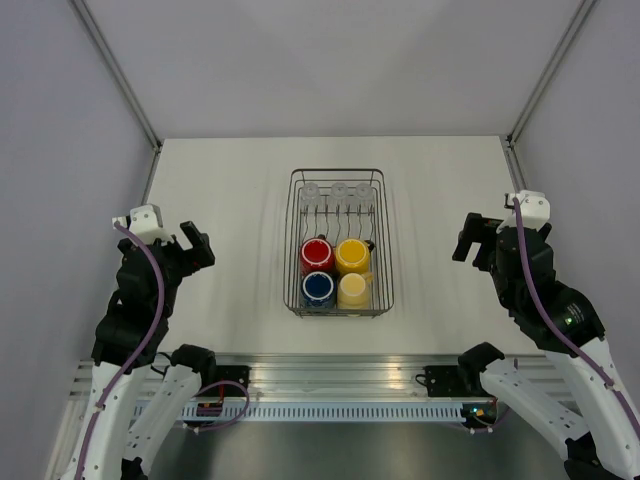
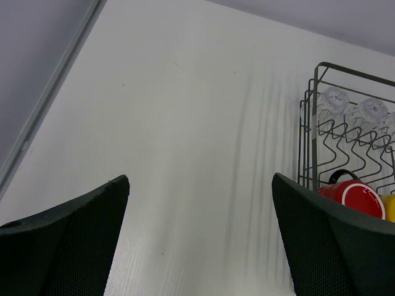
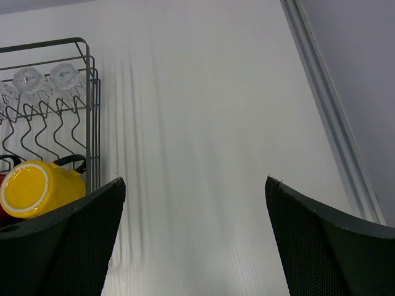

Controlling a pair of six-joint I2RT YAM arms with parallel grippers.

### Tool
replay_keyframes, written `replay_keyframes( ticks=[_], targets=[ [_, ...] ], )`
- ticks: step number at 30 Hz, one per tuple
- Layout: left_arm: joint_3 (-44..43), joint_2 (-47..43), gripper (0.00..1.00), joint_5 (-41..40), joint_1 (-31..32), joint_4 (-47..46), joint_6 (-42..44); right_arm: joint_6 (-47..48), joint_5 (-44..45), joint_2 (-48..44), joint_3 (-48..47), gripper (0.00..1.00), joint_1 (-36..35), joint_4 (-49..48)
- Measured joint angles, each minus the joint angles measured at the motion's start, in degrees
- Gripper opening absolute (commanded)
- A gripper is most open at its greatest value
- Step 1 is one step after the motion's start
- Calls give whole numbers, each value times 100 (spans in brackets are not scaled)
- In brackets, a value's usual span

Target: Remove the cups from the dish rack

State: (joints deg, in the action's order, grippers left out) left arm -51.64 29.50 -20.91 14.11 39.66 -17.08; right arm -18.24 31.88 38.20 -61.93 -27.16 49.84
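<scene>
The dark grey wire dish rack [image 1: 296, 240] stands at the table's middle. In its near half sit a red mug [image 1: 317, 252], a yellow mug [image 1: 350, 254], a dark blue mug [image 1: 318, 288] and a pale cream-yellow mug [image 1: 353, 290]. Three clear glass tumblers [image 1: 339, 192] stand along its far end. My left gripper [image 1: 197, 247] is open and empty, left of the rack. My right gripper [image 1: 466, 240] is open and empty, right of it. The left wrist view shows the rack [image 2: 316, 117], tumblers [image 2: 353, 108] and red mug [image 2: 358, 196]. The right wrist view shows the rack [image 3: 95, 117], the yellow mug [image 3: 34, 188] and tumblers [image 3: 46, 77].
The white table [image 1: 230, 190] is walled by grey panels left, right and behind, with metal posts at the back corners [image 1: 155, 145]. A metal rail [image 1: 340, 375] runs along the near edge between the arm bases.
</scene>
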Motion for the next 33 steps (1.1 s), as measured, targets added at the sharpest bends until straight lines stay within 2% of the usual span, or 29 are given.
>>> replay_keyframes(
  ticks=[18, 21, 29, 33],
  targets=[
    [0, 219, 100, 267, -2, -4, -133, -149, -501, 4, 280, 98, 0, -358],
    [-26, 426, 100, 566, -7, 0, -153, -155, -533, 26, 308, 98, 0, -398],
    [-557, 1512, 100, 2162, 79, -83, -468, -151, -706, 48, 308, 98, 0, -400],
    [-898, 2262, 100, 2319, 699, -107, -629, -149, -815, 33, 310, 98, 0, -398]
  ],
)
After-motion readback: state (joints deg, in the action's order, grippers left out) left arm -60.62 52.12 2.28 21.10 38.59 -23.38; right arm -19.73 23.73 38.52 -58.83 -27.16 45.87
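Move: The red cup stands about 23 cm to the left hand's right and 8 cm ahead, with the blue cup at the same 23 cm right but 1 cm back, and the yellow cup 32 cm right and 7 cm ahead; all lie some 20 cm below. From the right hand, the yellow cup is about 22 cm left and 7 cm ahead, the red cup 31 cm left and 7 cm ahead, both some 21 cm below. Left hand swings about 12 cm right towards the red cup, yawing clockwise, fingers open; right hand eases 3 cm left. ##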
